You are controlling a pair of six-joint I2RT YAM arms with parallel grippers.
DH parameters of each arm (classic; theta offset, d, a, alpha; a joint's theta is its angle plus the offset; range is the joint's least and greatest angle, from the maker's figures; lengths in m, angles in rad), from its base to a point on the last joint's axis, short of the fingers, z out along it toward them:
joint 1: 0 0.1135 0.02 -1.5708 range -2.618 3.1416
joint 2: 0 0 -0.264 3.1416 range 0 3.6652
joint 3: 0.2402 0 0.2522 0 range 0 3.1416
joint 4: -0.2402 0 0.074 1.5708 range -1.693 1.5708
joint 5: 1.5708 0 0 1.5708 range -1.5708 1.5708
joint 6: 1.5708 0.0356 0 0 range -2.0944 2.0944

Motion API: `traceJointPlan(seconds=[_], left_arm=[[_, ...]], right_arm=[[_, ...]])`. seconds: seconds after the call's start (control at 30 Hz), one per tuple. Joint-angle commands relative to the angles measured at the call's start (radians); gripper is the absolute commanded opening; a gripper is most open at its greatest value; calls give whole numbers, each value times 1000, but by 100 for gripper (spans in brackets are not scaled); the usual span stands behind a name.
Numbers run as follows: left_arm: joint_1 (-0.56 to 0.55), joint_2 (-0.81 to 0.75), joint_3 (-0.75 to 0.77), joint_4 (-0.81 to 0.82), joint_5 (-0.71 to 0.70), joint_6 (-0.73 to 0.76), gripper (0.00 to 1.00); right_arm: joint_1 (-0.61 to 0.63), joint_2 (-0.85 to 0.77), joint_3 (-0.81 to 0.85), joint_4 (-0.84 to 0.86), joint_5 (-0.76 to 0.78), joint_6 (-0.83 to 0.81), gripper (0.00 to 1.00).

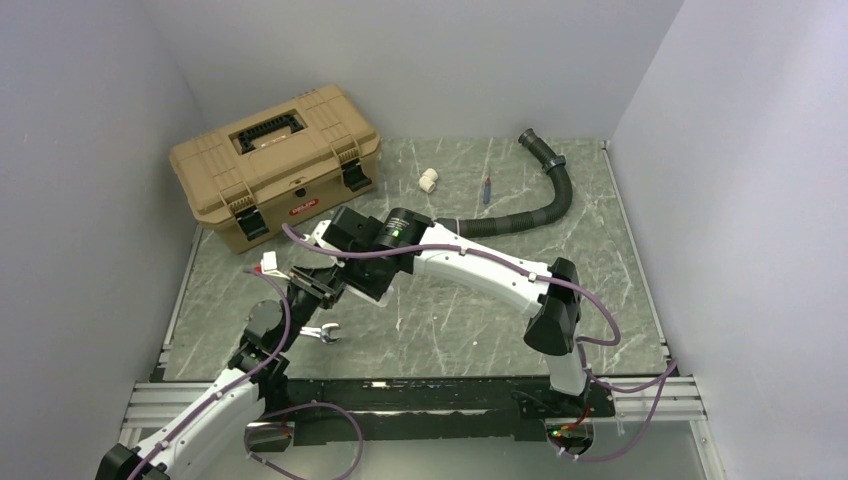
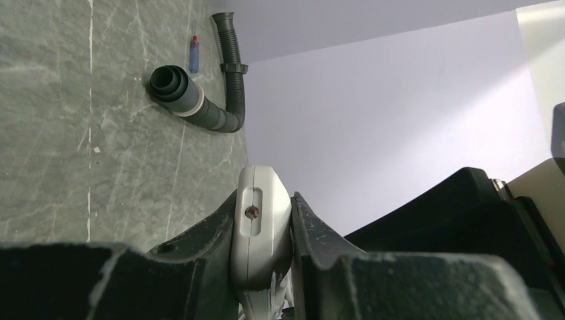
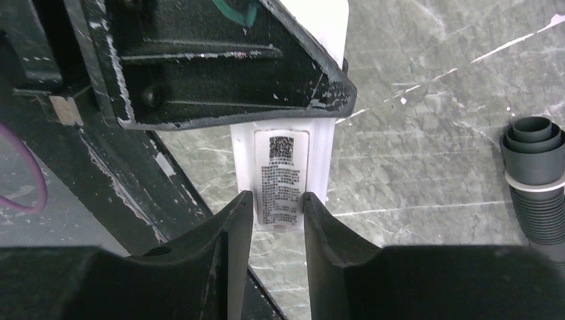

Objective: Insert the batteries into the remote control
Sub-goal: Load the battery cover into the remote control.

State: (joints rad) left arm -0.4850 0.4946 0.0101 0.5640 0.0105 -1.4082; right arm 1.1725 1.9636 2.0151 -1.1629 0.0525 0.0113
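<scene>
The remote control [image 2: 261,223] is a slim white bar, seen end-on in the left wrist view. My left gripper [image 2: 266,197] is shut on it and holds it above the table. In the right wrist view its plain back with a printed label [image 3: 281,175] faces the camera. My right gripper [image 3: 278,195] is open, with its two fingertips set down on that back, one on each side of the label. Nothing lies between them. In the top view both grippers meet left of centre, and the right arm [image 1: 480,268] covers most of the remote. The batteries are out of view.
A tan toolbox [image 1: 270,165] stands at the back left. A black corrugated hose [image 1: 530,205] curves along the back right, with a white pipe fitting [image 1: 428,180] and a red-and-blue stick [image 1: 487,188] near it. A silver wrench [image 1: 322,333] lies below the grippers.
</scene>
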Motion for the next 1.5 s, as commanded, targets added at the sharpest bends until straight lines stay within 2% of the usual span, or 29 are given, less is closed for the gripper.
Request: traceJointPlan(seconds=[0.0, 0.27, 0.6, 0.93, 1.1, 1.33, 1.47], left_arm=[[-7, -10, -8, 94, 54, -20, 0], [-7, -9, -8, 92, 52, -20, 0], [-7, -3, -8, 83, 58, -21, 0], [-6, -26, -2, 54, 57, -22, 0], [-7, -40, -7, 62, 72, -35, 0], [-6, -72, -42, 85, 77, -49, 0], [-3, -87, -29, 61, 75, -45, 0]], right_arm=[[13, -29, 16, 106, -46, 22, 38], [13, -34, 10, 105, -36, 20, 43], [13, -74, -14, 144, 10, 34, 65], [1, -163, -79, 240, 104, 74, 73], [-99, -346, -290, 409, 42, 188, 81], [-297, -696, -745, 786, -225, 474, 94], [-343, -787, -955, 1019, -362, 648, 97]])
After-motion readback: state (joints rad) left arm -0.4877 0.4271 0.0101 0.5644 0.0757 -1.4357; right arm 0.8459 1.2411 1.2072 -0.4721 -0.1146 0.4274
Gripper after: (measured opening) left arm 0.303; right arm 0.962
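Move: The battery cover already lies on the remote control, between the right fingertips, its middle about 1 cm ahead and 1 cm left of the right hand, 1 cm lower. From the left hand, which grips the remote's other end, the cover is roughly 6 cm right and 3 cm back, level. The wrench's jaw lies some 6 cm left, 6 cm back and 18 cm below the left hand; the hose mouth is about 22 cm ahead, 12 cm right and 16 cm below the right hand. The battery cover and the remote's free end are released by the right fingers, which open from a narrow gap to nearly full while easing about 2 cm left. The right hand then lifts away and swings right and somewhat forward, speeding up, ending 9 cm right and 7 cm up, its wrist rolling some 40 degrees so the fingers swing from down towards the left, and turning clockwise. The left hand keeps its grip, rising slightly and drawing back. ##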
